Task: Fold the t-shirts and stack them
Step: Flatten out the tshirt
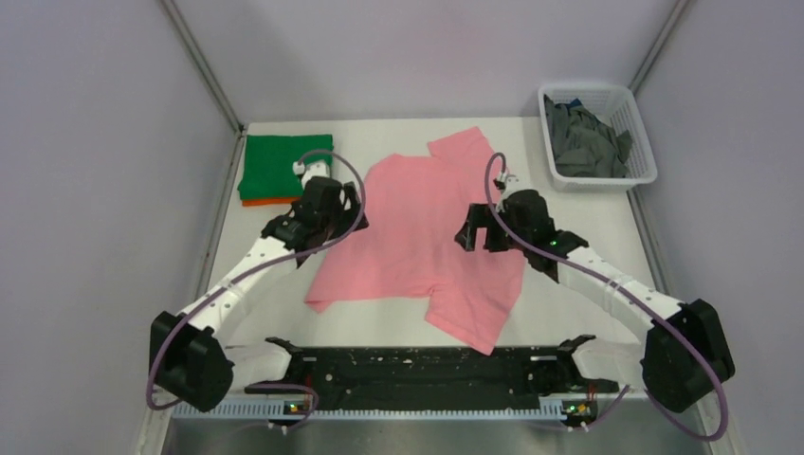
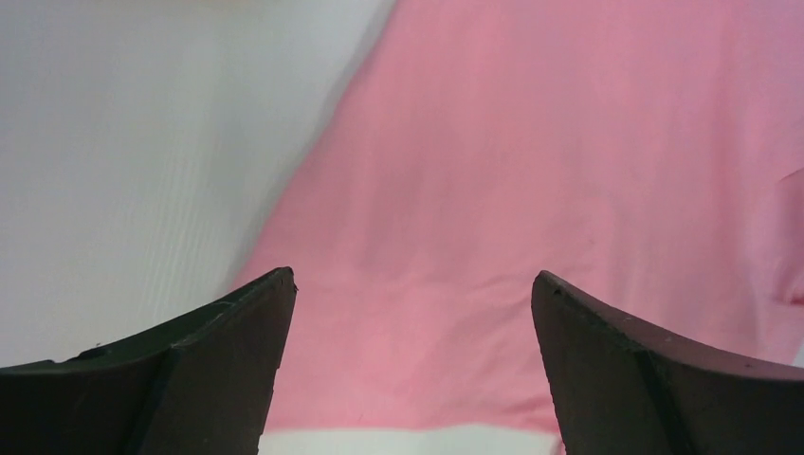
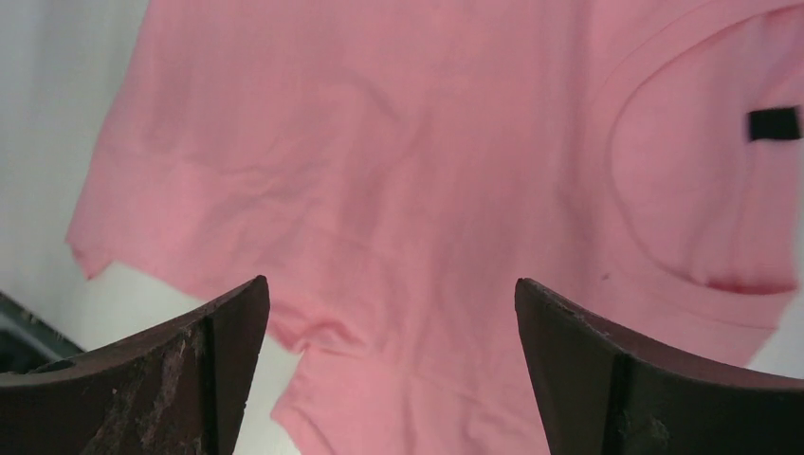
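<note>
A light pink t-shirt [image 1: 417,237] lies spread out on the white table [image 1: 284,318], one sleeve toward the back and the other toward the front. My left gripper [image 1: 349,210] hovers over its left edge, open, with pink cloth [image 2: 531,142] and white table below the left gripper [image 2: 412,277]. My right gripper [image 1: 482,235] hangs open over the shirt's right side. In the right wrist view the right gripper [image 3: 391,282] has the pink t-shirt [image 3: 379,142] below it, its collar with a black label [image 3: 773,123] at right. Neither gripper holds anything.
A folded green t-shirt [image 1: 282,161] rests on an orange one [image 1: 261,201] at the back left. A white lattice basket [image 1: 648,152] at the back right holds dark grey t-shirts [image 1: 586,142]. A black rail [image 1: 417,370] runs along the near edge.
</note>
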You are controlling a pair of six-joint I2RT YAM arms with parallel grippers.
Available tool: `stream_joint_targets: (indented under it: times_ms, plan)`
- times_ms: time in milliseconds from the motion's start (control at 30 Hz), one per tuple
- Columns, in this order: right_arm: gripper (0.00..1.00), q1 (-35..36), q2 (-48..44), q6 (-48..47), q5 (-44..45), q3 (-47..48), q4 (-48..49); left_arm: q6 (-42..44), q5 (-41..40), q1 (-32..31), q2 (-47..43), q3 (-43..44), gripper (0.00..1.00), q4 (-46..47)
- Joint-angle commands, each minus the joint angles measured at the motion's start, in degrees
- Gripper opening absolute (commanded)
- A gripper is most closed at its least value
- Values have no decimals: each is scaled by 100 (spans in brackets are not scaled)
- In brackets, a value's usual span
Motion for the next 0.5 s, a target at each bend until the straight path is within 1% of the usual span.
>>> stream_joint_targets:
  times_ms: [0,67,133,200,333,467]
  plan:
    - [99,541,148,350,-417,-299,281,-1094,-82,-115,-811,-1385,99,-440]
    - [99,764,389,429,-440,-332,324,-1241,-36,-119,-1333,-1782,99,-546]
    - [99,968,642,423,-419,-338,405,-1267,-97,-123,-1698,-2054,99,-628]
    - [99,1003,904,542,-327,-367,497,-1300,-61,-118,-1916,-2251,99,-708]
    - [99,979,1390,825,120,-380,421,-1409,97,-122,-2033,-2474,99,-825]
    - [99,686,1573,1010,270,-512,340,-1454,36,-119,-2043,-2558,99,-864]
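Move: The left gripper hovers over the pink t-shirt: its near-left hem corner lies about 17 cm back, 9 cm left and 17 cm below; the folded green stack is some 14 cm ahead and 20 cm left. From the right gripper, the cloth at the root of the near sleeve is about 7 cm back, 4 cm left and 13 cm below, the armpit crease 10 cm back and 10 cm left, the collar 5 cm ahead and 9 cm right. Bring the left gripper back about 12 cm and down 9 cm, drifting slightly left, towards the shirt's near-left hem corner, easing to a stop short of it. Meanwhile sink the right gripper some 10 cm onto the near-sleeve root, going back and left as it drops, then almost straight down. Tip both sets of fingers about 15 degrees further down and keep them wide open. ##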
